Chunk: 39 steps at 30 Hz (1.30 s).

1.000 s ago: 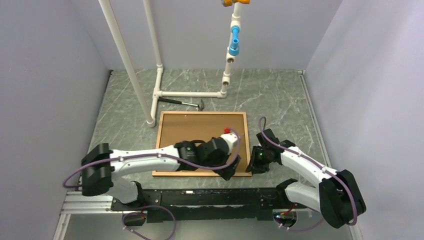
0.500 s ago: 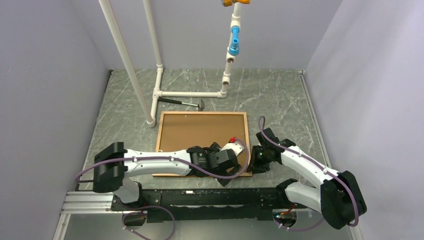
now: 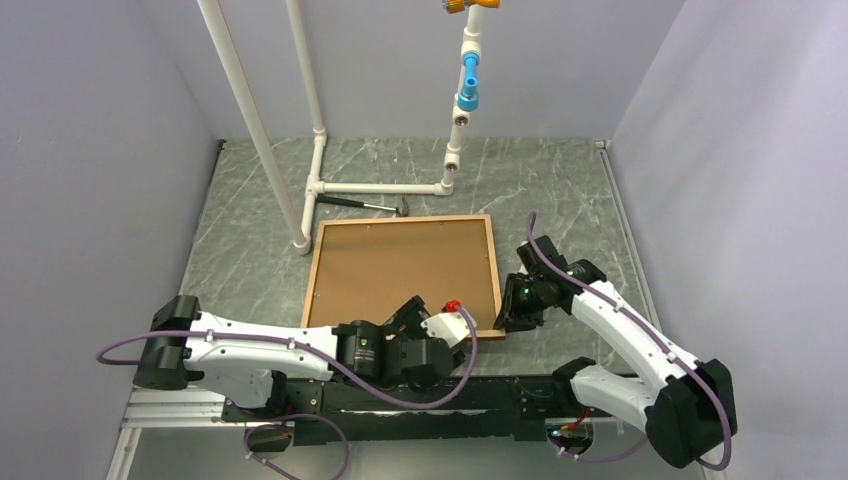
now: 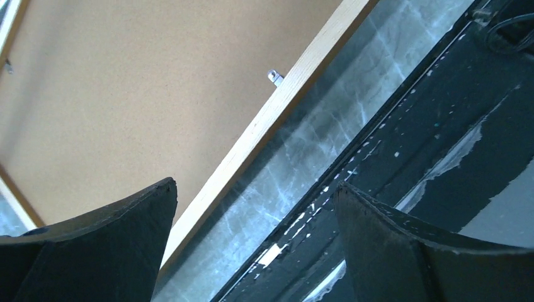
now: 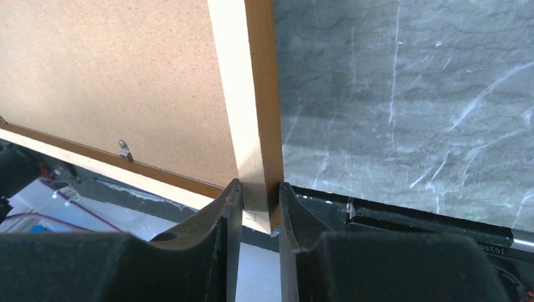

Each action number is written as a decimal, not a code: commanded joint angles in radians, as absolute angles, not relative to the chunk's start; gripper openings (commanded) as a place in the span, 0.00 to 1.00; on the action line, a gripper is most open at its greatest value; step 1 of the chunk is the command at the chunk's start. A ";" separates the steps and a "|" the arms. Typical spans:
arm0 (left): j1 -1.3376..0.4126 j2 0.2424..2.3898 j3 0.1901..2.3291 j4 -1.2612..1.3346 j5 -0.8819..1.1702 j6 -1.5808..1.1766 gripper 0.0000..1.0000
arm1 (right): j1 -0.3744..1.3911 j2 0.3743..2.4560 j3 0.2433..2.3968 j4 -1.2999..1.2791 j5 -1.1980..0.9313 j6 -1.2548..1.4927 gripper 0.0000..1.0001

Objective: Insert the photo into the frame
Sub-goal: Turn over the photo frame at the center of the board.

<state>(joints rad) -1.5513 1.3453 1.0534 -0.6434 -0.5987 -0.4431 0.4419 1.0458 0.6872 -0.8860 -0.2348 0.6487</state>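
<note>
The frame lies back-up on the marble table, an orange-brown wooden rectangle filled by a plain brown backing board. My right gripper is shut on the frame's near right corner. In the right wrist view, both fingers pinch the rail, and that corner looks raised off the table. My left gripper is open and holds nothing, low by the frame's near rail. It hangs over the table's front strip. The photo is hidden.
A white pipe stand and a hammer sit just beyond the frame's far edge. The black base rail runs along the near edge. Small metal clips stick out from the frame's back. Grey walls close in on both sides.
My left arm has moved only a little and is still by the frame's near rail. The right gripper has lifted the frame's near right corner, its grip unchanged.
</note>
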 commanded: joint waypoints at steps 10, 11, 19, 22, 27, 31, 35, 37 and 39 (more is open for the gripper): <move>-1.663 1.551 1.127 -0.948 -0.939 -0.552 0.96 | 0.444 0.938 0.889 -0.985 -0.377 0.660 0.00; -1.669 1.584 1.139 -0.989 -0.966 -0.590 0.97 | 0.443 0.929 0.895 -0.992 -0.379 0.662 0.00; -1.684 1.883 1.298 -1.543 -1.175 -1.132 0.86 | 0.444 0.890 0.907 -1.015 -0.416 0.678 0.00; -1.684 1.916 1.316 -1.572 -1.199 -1.136 0.78 | 0.443 0.887 0.908 -1.011 -0.426 0.684 0.00; -1.684 1.886 1.301 -1.536 -1.212 -1.101 0.52 | 0.443 0.881 0.915 -1.014 -0.432 0.688 0.00; -1.683 1.846 1.268 -1.467 -1.209 -1.037 0.38 | 0.443 0.879 0.920 -1.017 -0.446 0.687 0.00; -1.681 1.837 1.267 -1.502 -1.219 -1.072 0.14 | 0.443 0.873 0.929 -1.020 -0.449 0.686 0.00; -1.678 1.846 1.282 -1.561 -1.230 -1.126 0.00 | 0.443 0.870 0.936 -1.016 -0.454 0.682 0.00; -1.675 1.846 1.293 -1.574 -1.233 -1.116 0.00 | 0.444 0.857 0.949 -1.003 -0.448 0.677 0.16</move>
<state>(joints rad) -1.6882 1.8935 1.2526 -1.5394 -1.1748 -0.9829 0.4400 0.8917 0.9016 -1.0183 -0.3794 0.6891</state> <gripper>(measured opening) 0.121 0.248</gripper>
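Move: The near rail of the photo frame passes under the left hand: its middle lies about 8 cm to the left, 3 cm ahead and 10 cm below. The rail's right-hand corner is some 13 cm to that hand's right, 3 cm ahead and 8 cm down, and the far rail roughly 29 cm ahead, 6 cm left and 14 cm down. The right hand already pinches that corner; from it the rail's middle lies about 20 cm left, level fore and aft, some 3 cm lower. Leftward about 8 cm along the near rail goes the open left hand, 3 cm forward as well, first dipping 4–5 cm, then rising 3 again, as the wrist swings the fingers from slanting down to nearly level and forward; they close and pinch the rail near its middle. Meanwhile the right hand keeps its grip and lifts the corner some 10 cm, tilting slightly. ##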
